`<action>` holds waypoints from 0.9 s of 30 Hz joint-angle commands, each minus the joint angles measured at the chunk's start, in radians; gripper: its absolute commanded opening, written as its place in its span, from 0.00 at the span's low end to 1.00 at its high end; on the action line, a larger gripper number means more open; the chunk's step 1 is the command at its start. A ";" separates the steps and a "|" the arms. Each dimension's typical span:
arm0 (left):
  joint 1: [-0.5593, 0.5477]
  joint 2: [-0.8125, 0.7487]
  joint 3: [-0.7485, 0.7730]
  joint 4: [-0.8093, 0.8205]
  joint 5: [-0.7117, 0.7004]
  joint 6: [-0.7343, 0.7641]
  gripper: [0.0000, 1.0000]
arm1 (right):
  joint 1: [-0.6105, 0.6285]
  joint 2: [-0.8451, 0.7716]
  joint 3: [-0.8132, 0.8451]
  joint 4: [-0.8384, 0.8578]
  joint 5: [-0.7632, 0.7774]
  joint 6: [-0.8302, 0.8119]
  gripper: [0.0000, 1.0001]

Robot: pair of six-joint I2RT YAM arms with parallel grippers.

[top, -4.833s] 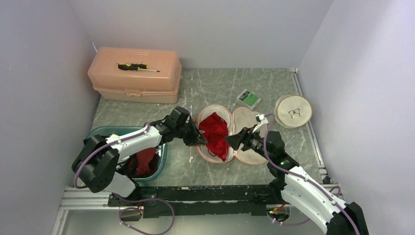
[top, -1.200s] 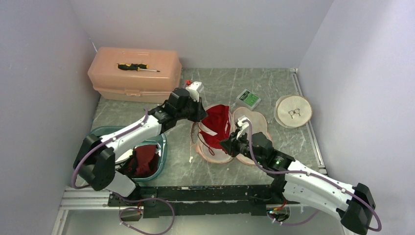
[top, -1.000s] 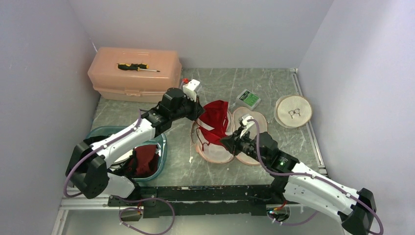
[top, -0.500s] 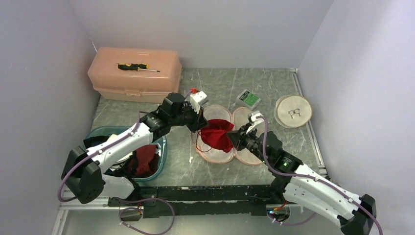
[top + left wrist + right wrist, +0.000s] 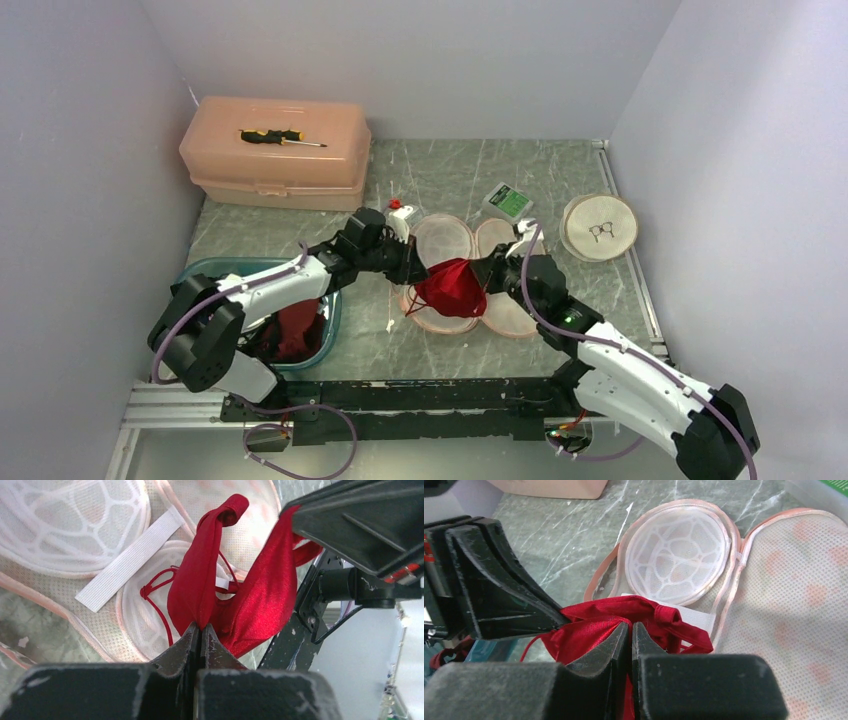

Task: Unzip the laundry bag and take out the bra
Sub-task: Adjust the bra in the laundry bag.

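The laundry bag [image 5: 445, 238] lies unzipped and spread flat like a clamshell, its pink mesh halves [image 5: 65, 520] [image 5: 676, 550] showing. The bright red bra [image 5: 452, 288] hangs bunched just above the bag's near half, stretched between both grippers. My left gripper [image 5: 418, 278] is shut on one fold of the bra [image 5: 270, 595], with its tips [image 5: 201, 627] pinching the cloth. My right gripper [image 5: 485, 275] is shut on the other side of the bra [image 5: 589, 630], with red fabric between its tips [image 5: 630, 625]. The two grippers face each other closely, and thin red straps dangle below.
A peach toolbox [image 5: 275, 152] with a screwdriver [image 5: 272, 137] on top stands at the back left. A teal basin [image 5: 334, 320] holding dark red cloth sits under the left arm. A green-white box [image 5: 508, 202] and a round mesh pouch [image 5: 599, 227] lie at the back right.
The left gripper has lifted the bra a little. The right gripper has shut on the bra's other side, and the bra now hangs bunched between them.
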 commanded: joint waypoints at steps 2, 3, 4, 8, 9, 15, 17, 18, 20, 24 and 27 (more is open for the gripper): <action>0.019 0.029 -0.035 0.184 0.019 -0.165 0.04 | -0.013 0.052 0.016 0.083 -0.003 0.019 0.10; 0.022 0.034 -0.045 0.200 0.016 -0.182 0.07 | -0.013 0.072 0.013 0.091 0.001 0.022 0.10; 0.023 0.036 -0.051 0.207 0.008 -0.194 0.10 | -0.014 0.091 0.010 0.100 0.004 0.024 0.10; 0.031 0.041 -0.048 0.157 -0.049 -0.217 0.25 | -0.017 0.179 0.011 0.151 0.014 0.038 0.10; 0.031 0.039 -0.043 0.124 -0.072 -0.216 0.29 | -0.018 0.201 0.016 0.163 0.012 0.039 0.10; 0.032 -0.017 -0.060 0.017 -0.218 -0.231 0.67 | -0.020 0.330 0.074 0.205 0.004 0.042 0.10; 0.031 -0.045 -0.067 -0.015 -0.259 -0.231 0.71 | -0.019 0.369 0.090 0.213 -0.001 0.043 0.10; 0.032 -0.060 -0.072 -0.026 -0.273 -0.231 0.72 | -0.019 0.385 0.096 0.221 -0.005 0.045 0.10; 0.032 -0.091 -0.079 -0.066 -0.306 -0.232 0.74 | -0.019 0.416 0.110 0.228 -0.010 0.042 0.11; 0.031 -0.168 -0.092 -0.153 -0.418 -0.251 0.94 | -0.019 0.470 0.139 0.228 -0.013 0.037 0.11; 0.030 -0.246 -0.109 -0.188 -0.484 -0.265 0.94 | -0.017 0.510 0.162 0.220 -0.024 0.040 0.12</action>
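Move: The laundry bag's left half, over which the bra is stretched between both hands, is centred about 4 cm right and 3 cm ahead of the left hand, some 11 cm below it. From the right hand that half lies roughly 7 cm left, 2 cm ahead and 14 cm down; the bag's right half is 10 cm right and 2 cm ahead, and the green-labelled box 8 cm right and 18 cm ahead. The left fingers let go of the bra's edge, opening nearly wide as the hand first dips and edges forward, then draws off about 6 cm to the left, turning some 25 degrees counter-clockwise. The right hand keeps its pinch on the other end and lowers it towards the bag's left half, about 7 cm down, also forward and left, the fingers tipping slightly downward. ##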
